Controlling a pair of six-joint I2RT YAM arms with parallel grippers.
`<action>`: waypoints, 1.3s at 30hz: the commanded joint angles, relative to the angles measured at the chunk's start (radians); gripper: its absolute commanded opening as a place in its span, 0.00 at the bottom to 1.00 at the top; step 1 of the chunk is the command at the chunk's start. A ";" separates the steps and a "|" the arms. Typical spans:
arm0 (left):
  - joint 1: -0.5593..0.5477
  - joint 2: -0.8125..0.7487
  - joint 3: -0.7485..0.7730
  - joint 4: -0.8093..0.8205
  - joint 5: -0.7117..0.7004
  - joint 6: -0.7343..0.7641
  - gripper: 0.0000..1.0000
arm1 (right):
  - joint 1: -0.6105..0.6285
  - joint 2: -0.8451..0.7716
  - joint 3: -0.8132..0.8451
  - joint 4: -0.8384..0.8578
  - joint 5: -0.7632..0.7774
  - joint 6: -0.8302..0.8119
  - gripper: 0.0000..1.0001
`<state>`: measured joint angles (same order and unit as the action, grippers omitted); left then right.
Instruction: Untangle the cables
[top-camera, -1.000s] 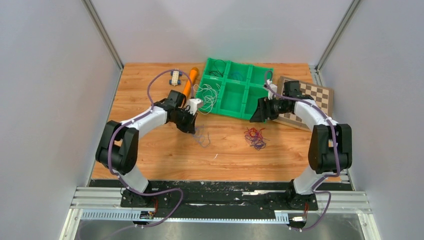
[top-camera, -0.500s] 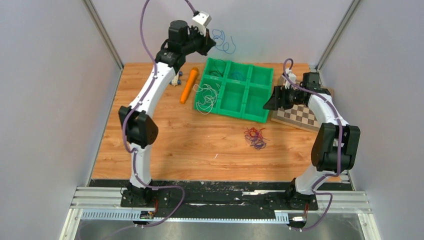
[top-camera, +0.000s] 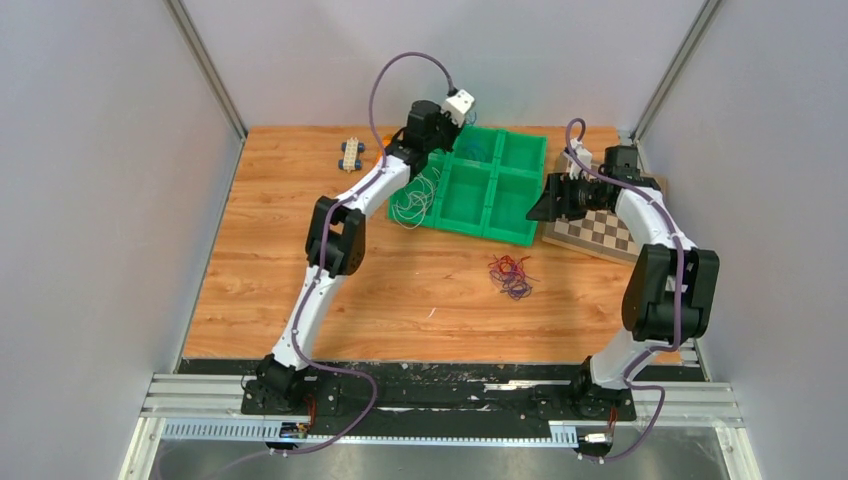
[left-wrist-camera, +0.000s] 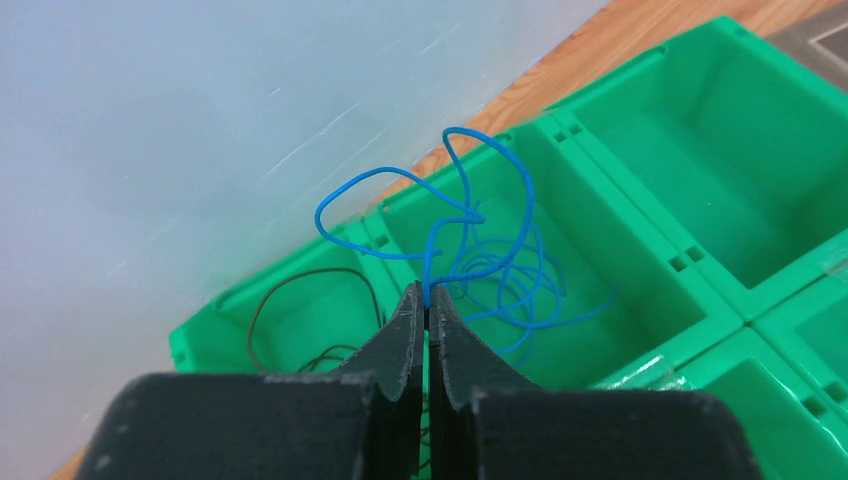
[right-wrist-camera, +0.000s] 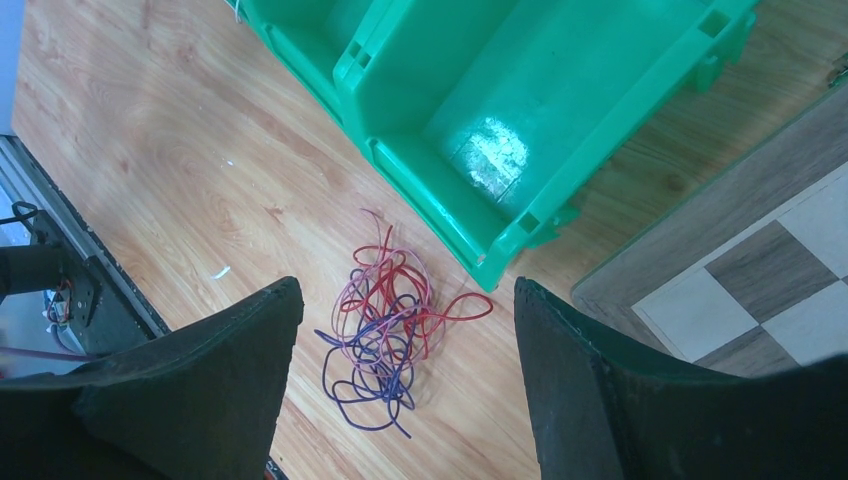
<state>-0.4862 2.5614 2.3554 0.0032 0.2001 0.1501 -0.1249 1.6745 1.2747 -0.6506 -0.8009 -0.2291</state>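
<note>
A thin blue wire (left-wrist-camera: 470, 215) curls up from my left gripper (left-wrist-camera: 427, 295), which is shut on it with the jaws pressed together. It hangs above a back compartment of the green bin (left-wrist-camera: 610, 215), where more blue wire (left-wrist-camera: 520, 285) lies coiled. From above, my left gripper (top-camera: 450, 132) is at the bin's back left. A clump of red, pink and purple cables (right-wrist-camera: 385, 330) lies on the wood in front of the bin (top-camera: 511, 275). My right gripper (right-wrist-camera: 405, 285) hovers behind and to the right of that clump, open and holding nothing; it is beside the bin's right end (top-camera: 535, 208).
White wires (top-camera: 415, 195) spill over the bin's left edge. A dark wire (left-wrist-camera: 300, 320) lies in the back-left compartment. A chessboard (top-camera: 600, 230) sits right of the bin, under my right arm. A small toy car (top-camera: 350, 154) lies at the back left.
My left arm rose from the table with the blue wire, swung high against the back wall, then came down over the bin's back compartments. The right gripper shifted slightly right, then stayed still.
</note>
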 joint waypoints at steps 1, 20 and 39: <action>-0.050 0.041 0.086 0.137 -0.097 0.217 0.00 | 0.004 0.042 0.059 0.018 -0.029 0.025 0.76; 0.067 -0.641 -0.297 -0.143 0.296 -0.024 0.97 | 0.135 -0.024 0.004 -0.127 0.053 -0.192 0.78; 0.345 -1.455 -1.237 -0.342 0.676 -0.100 0.96 | 0.424 -0.032 -0.066 -0.064 0.043 -0.202 0.00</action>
<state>-0.1570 1.2610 1.2541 -0.3092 0.7635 0.0280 0.2943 1.7641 1.1301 -0.7414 -0.5339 -0.4274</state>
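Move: The left hand holds the blue cable; the tray's back-middle cell lies about 4 cm to its right, 1 ahead and 13 below, the white cable 14 back, 10 left and 13 below. From the open right hand, the red-purple tangle lies roughly 11 cm back, 5 left and 12 below; the green tray's middle is 13 ahead and 12 left, the chessboard 7 ahead and 17 right, both some 11 below. Left releases blue cable, retreating back-left about 35 cm; right sinks back-left about 15 cm and pinches the tangle. ##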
